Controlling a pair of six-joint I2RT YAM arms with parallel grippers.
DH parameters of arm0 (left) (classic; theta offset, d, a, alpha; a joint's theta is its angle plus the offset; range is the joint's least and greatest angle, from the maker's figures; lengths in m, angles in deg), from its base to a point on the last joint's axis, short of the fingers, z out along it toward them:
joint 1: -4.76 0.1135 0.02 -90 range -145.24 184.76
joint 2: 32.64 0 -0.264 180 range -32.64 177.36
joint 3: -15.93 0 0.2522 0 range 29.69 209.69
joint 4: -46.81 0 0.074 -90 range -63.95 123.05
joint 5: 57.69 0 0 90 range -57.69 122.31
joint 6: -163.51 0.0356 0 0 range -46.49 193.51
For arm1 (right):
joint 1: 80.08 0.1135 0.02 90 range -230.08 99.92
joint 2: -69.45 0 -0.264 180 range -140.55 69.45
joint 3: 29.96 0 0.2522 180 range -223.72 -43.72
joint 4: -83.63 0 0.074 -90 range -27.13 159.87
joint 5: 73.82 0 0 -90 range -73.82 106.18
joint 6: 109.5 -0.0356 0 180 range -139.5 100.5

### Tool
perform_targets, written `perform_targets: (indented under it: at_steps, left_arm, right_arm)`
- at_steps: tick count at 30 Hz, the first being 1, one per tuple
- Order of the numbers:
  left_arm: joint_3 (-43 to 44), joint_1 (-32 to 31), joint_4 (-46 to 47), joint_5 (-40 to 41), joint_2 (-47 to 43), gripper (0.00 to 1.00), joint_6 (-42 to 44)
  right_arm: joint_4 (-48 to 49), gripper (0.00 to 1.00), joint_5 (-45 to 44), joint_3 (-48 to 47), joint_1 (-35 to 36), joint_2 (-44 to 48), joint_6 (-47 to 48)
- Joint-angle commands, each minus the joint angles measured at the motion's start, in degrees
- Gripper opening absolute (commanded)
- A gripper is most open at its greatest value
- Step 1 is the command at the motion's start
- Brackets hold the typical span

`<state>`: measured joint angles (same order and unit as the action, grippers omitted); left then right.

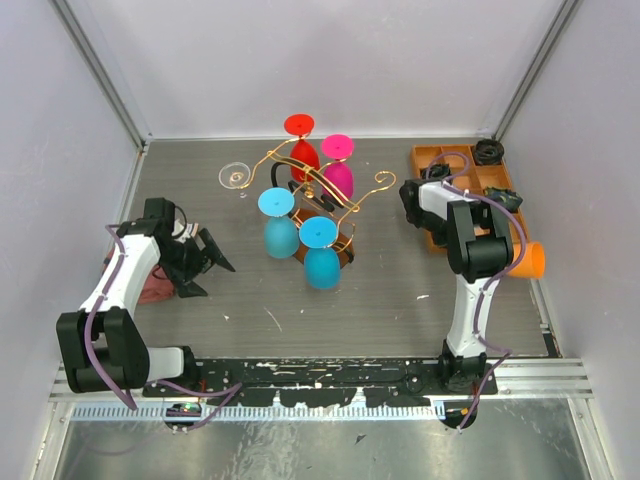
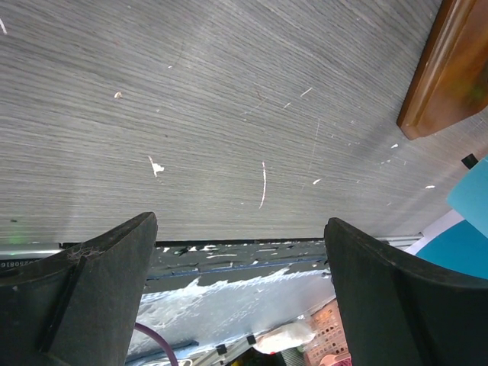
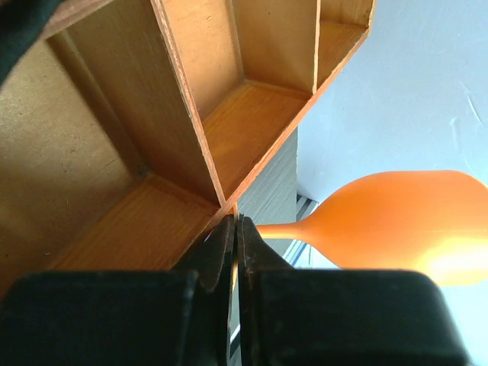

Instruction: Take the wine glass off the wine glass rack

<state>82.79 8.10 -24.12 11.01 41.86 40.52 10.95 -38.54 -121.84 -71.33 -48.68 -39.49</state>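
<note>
The wine glass rack [image 1: 355, 195], gold wire on a brown wooden base [image 2: 446, 69], stands mid-table. A red [image 1: 303, 150], a pink [image 1: 338, 175] and two blue wine glasses [image 1: 281, 232] [image 1: 321, 262] hang on it. An orange wine glass [image 1: 531, 260] [image 3: 396, 225] lies sideways at the right, off the rack. My right gripper [image 3: 237, 221] is shut on its foot, and the stem sticks out to the right. In the top view the arm hides that gripper. My left gripper [image 1: 218, 282] [image 2: 240, 223] stands open over bare table, left of the rack and holding nothing.
An orange compartment tray [image 1: 432, 158] [image 3: 252, 122] with black parts [image 1: 489, 151] sits at the back right, just beyond the right gripper. A clear glass [image 1: 235, 176] hangs on the rack's left end. A reddish object [image 1: 155, 288] lies under the left arm. Walls close in both sides.
</note>
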Motion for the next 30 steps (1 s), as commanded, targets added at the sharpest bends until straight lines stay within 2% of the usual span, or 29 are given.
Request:
perform_targets:
  at_steps: [1,6,12,22,27,30]
  left_arm:
    - [0.48,0.09,-1.47,0.66,-1.29,0.98,1.69]
    - [-0.21,0.11,-1.07,0.22,-1.29,0.98,1.63]
    - [-0.47,0.1,-0.62,-0.34,-1.31,0.98,1.2]
    - [0.18,0.15,-1.1,-1.07,-3.01,0.98,1.97]
    - [0.95,0.1,-2.47,-1.39,-2.64,0.98,3.13]
    - [1.26,0.17,-3.61,-0.87,-3.63,0.98,3.98]
  right_arm:
    - [6.61,0.01,0.32,-4.27,-0.53,-2.33,-1.63]
    - [8.84,0.0,0.38,-8.58,-1.37,-3.76,0.64]
    - [4.77,0.0,-1.19,-15.26,-1.62,-5.21,1.98]
    - [3.34,0.01,-4.78,4.08,-5.75,4.85,-1.1]
    - [2.46,0.01,-6.53,9.14,-5.84,5.51,-3.83]
    - [3.12,0.04,-6.44,11.5,-6.07,4.28,-5.39]
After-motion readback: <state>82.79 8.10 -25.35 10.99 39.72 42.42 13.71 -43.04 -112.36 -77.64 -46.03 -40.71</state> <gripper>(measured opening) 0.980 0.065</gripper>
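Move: At the right hand, which still grips the orange wine glass by its stem, the wooden tray is what it works on: the tray's middle is about 14 cm ahead, 6 cm left and 3 cm below. In the tray, the green packet sits roughly 13 cm ahead and 2 cm right of that hand, and the black bundle 20 cm ahead and 15 cm left. From the idle left hand, the tray is some 64 cm right, 21 cm ahead and 8 cm lower. Shoving forward about 6 cm nearly level, the right hand bears on the tray's near wall with the foot of the wine glass, tipping some 10 degrees as it goes. It then reverses quickly, drawing back about 11 cm and roughly 4 cm to the right, away from the tray and over bare table, the fingers staying shut on the stem throughout. ##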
